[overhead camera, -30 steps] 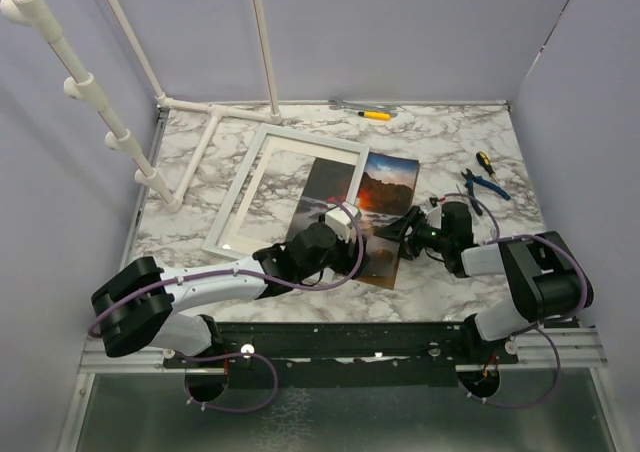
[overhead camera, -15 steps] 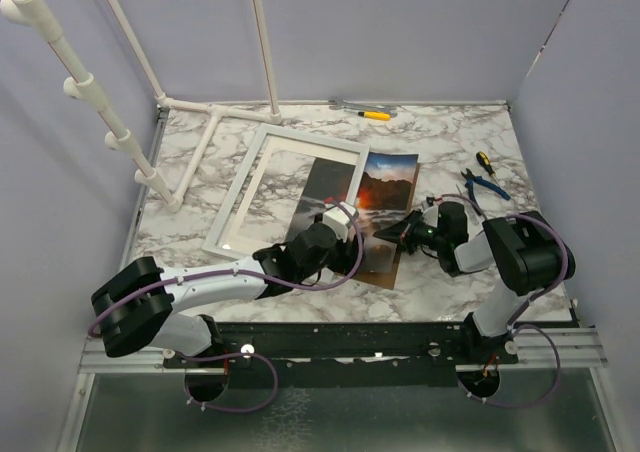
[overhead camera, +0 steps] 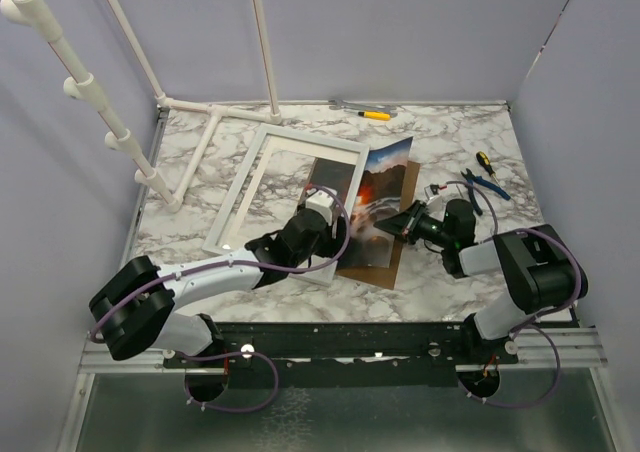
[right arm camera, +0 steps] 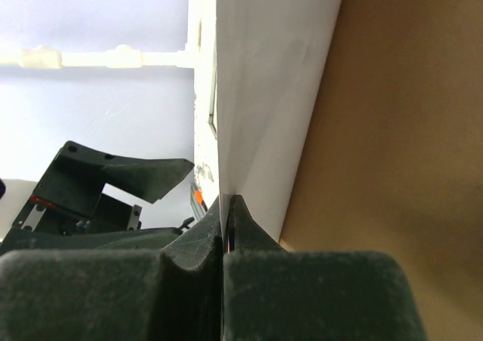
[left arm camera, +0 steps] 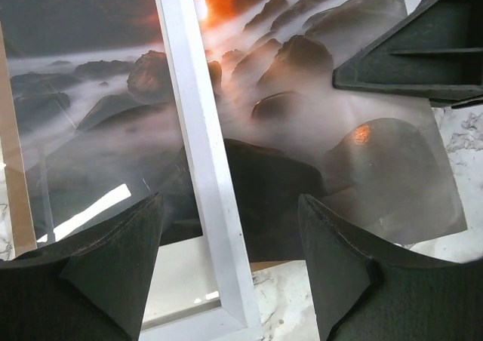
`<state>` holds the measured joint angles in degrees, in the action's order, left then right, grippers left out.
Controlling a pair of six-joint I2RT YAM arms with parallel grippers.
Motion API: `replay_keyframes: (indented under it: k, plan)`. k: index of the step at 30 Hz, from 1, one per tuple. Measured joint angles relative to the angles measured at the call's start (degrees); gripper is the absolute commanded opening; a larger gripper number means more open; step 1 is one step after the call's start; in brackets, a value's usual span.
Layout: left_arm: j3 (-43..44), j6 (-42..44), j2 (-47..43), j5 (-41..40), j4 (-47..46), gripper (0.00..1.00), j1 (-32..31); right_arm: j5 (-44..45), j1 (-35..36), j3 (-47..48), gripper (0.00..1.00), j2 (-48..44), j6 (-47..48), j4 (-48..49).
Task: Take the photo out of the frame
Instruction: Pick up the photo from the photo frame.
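Observation:
The white frame (overhead camera: 300,144) lies flat on the marble table, its right rail (left arm camera: 198,152) crossing the sunset photo (overhead camera: 372,200). My right gripper (overhead camera: 404,222) is shut on the photo's right edge and holds that edge tilted up off the brown backing board (overhead camera: 406,184). In the right wrist view the photo's white back (right arm camera: 264,92) runs into the shut right gripper (right arm camera: 226,209), with the board (right arm camera: 400,130) beside it. My left gripper (left arm camera: 230,269) stands open astride the frame's rail near its lower right corner, and the photo (left arm camera: 302,115) spreads beyond it.
A white pipe rack (overhead camera: 190,142) stands at the back left. Blue pliers (overhead camera: 486,186) and a small screwdriver (overhead camera: 483,160) lie at the right. A yellow-handled tool (overhead camera: 375,115) rests by the back wall. The right gripper's fingers (left arm camera: 407,47) show at the left wrist view's top right.
My right gripper closed on the photo's right edge and raised it off the backing board. My left gripper shifted up and left over the frame's right rail, still open.

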<state>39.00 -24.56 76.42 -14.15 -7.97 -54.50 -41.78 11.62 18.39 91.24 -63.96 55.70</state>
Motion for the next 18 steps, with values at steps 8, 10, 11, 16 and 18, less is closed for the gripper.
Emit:
replay_keyframes:
  k: [8,10,11,16,18]
  plan:
    - [0.0,-0.7,0.0,0.2,0.4,0.72,1.2,-1.0,0.0,0.2,0.0,-0.8,0.5,1.4]
    - [0.0,-0.9,-0.1,0.3,0.5,0.72,1.6,-1.7,0.0,-0.1,0.0,-0.8,-0.2,3.5]
    - [0.0,-1.0,-0.1,0.6,0.5,0.72,2.0,-2.1,0.0,-0.2,0.0,-0.8,-0.6,4.5]
    - [0.0,-1.4,-0.2,1.3,0.6,0.72,3.1,-3.0,-0.2,-0.2,0.0,-5.6,-1.3,4.5]
    - [0.0,-1.4,-0.2,1.5,0.6,0.72,3.3,-3.0,-0.5,-0.2,0.0,-10.5,-0.4,2.6]
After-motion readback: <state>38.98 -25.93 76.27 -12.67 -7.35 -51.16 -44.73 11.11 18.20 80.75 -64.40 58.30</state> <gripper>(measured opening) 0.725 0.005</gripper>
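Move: From the right fingers, shut on the photo's right edge, the photo's middle lies about 8 cm left, 3 cm forward and 3 cm lower. The frame's right bar, with the photo running under it, has its middle some 9 cm left and 2 cm ahead, 4 cm down; the brown board's is 7 cm left, 1 cm ahead and 5 cm below. For the left hand, the photo's middle is roughly 7 cm ahead, 3 cm right, 5 cm down. Keep the right fingers pinched on the photo's right edge and lift it up off the brown board, slowly at first and then faster, about 6 cm in all, tipping the fingertips up some 10 degrees. Let the left gripper, open above the frame's right bar, ease forward and left by roughly 1.5 cm. ##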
